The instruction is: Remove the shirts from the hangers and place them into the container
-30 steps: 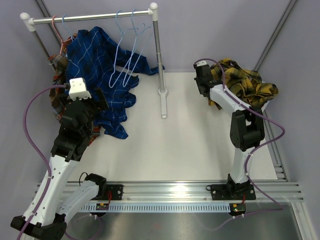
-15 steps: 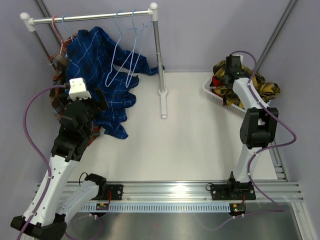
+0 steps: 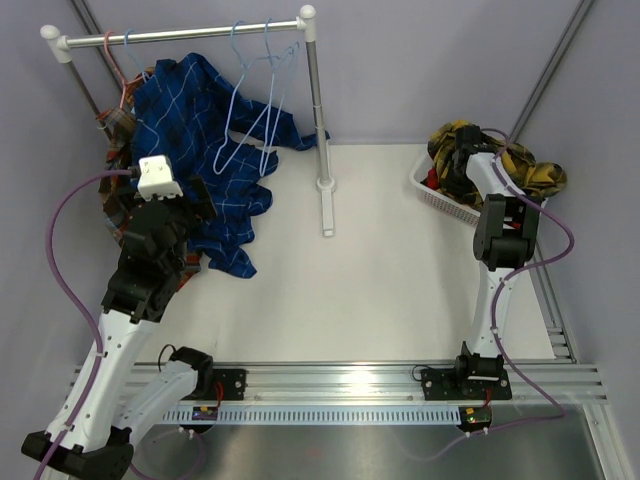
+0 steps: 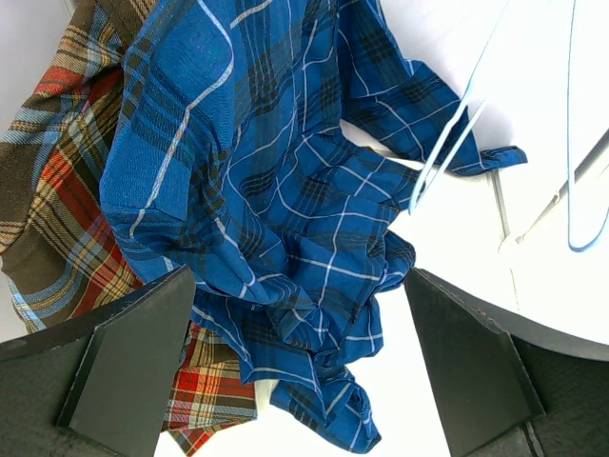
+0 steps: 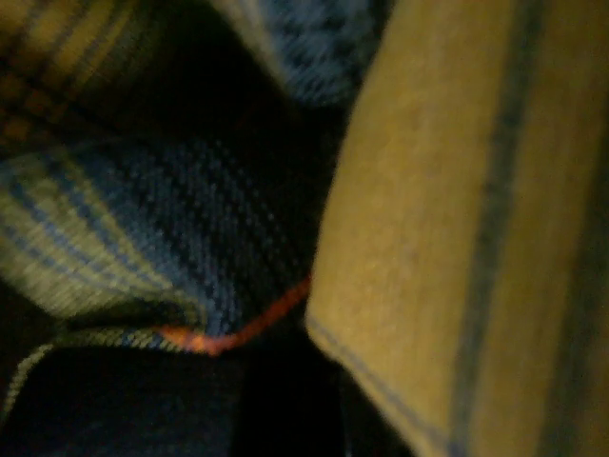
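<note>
A blue shirt (image 3: 185, 120) (image 4: 285, 190) hangs at the left of the rail and spills onto the table. Behind it is a brown-red plaid shirt (image 3: 113, 128) (image 4: 67, 190). Two bare light blue hangers (image 3: 250, 120) (image 4: 457, 124) dangle from the rail, and a pink one (image 3: 115, 60) is at its left end. My left gripper (image 3: 195, 205) (image 4: 300, 381) stands open in front of the hanging shirts, holding nothing. The white container (image 3: 436, 192) at the right holds a yellow-and-black shirt (image 3: 530, 172) (image 5: 457, 238) over red cloth (image 3: 431, 178). My right gripper (image 3: 456, 165) is sunk in that pile, its fingers hidden by cloth.
The metal rail (image 3: 190, 34) rests on a post (image 3: 317, 110) with a foot (image 3: 327, 205) reaching towards the table's middle. Purple walls close the back and both sides. The arms' base track (image 3: 330, 380) runs along the near edge.
My right arm swung right with the yellow-and-black shirt and lowered into the container, its jaws closing. The bare hangers swayed slightly. The left arm stayed still.
</note>
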Robot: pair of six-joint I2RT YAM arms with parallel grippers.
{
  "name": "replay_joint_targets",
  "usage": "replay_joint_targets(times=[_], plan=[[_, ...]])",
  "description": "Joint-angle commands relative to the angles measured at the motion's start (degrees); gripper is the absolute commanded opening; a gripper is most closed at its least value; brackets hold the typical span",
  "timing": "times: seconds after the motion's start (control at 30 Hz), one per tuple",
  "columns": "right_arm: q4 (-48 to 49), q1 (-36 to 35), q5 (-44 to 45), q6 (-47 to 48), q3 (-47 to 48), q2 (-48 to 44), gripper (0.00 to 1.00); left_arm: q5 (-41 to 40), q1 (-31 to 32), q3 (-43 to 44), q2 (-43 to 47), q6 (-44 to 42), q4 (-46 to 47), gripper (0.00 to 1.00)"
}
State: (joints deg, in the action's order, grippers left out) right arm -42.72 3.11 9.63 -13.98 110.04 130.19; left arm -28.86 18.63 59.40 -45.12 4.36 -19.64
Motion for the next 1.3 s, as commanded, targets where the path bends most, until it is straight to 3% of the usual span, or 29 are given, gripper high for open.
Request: replay_joint_targets(times=[0.0, 0.13, 0.3, 0.43, 0.47, 0.83, 1.03, 1.27], plan=[[-8.4, -0.1, -5.4, -1.5, -0.3, 2.7, 0.01, 0.2, -0.4, -0.3, 0.4, -0.1, 3.2, 0.99], [-8.4, -0.1, -5.6, -0.4, -0.5, 3.8, 0.03, 0.4, -0.4, -0.2, 0.4, 0.0, 3.3, 0.99], [-2.0, -1.0, -5.1, 0.1, -5.4, -6.9, 0.07, 0.2, -0.4, -0.2, 0.3, 0.0, 3.2, 0.99], [0.3, -2.3, -3.3, -0.3, -4.1, -14.8, 0.23, 0.1, -0.3, -0.2, 0.4, 0.0, 3.3, 0.99], [0.6, -2.6, -2.3, -0.3, -3.7, -17.1, 0.32, 0.1, -0.4, -0.3, 0.4, 0.0, 3.3, 0.99], [5.8, -2.4, 10.0, -4.3, -5.2, -31.8, 0.67, 0.0, -0.4, -0.3, 0.5, 0.0, 3.3, 0.99], [6.3, 6.7, 15.3, -8.3, -8.7, -34.7, 0.67, 0.5, -0.4, -0.3, 0.5, 0.3, 3.3, 0.99], [10.1, 13.7, 18.8, -11.3, -11.1, -29.3, 0.66, 1.1, -0.4, -0.3, -0.1, 0.7, 3.2, 0.99]])
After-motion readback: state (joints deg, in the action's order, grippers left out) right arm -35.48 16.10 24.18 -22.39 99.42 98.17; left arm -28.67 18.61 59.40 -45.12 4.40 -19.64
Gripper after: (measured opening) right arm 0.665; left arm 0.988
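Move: The right hand is down inside the container, its nearly shut fingers buried in the yellow shirt. The container's middle is about 4 cm to its left, 4 cm back and roughly level; the yellow shirt bunches around the fingers, its middle only a centimetre back, and the red shirt's middle is some 4 cm left, 3 cm back and 3 cm below. From the waiting left hand, the container is about 19 cm ahead, 61 cm right and 31 cm below. After staying nearly still down in the container, the right hand opens its fingers to about two thirds, lets go of the yellow shirt and rises steeply to some 26 cm above where it started. Near the top it swings right, away from the container, drawing back about 7 cm and sinking a little at the end, while the wrist tips the fingers up about 30 degrees and turns clockwise. ##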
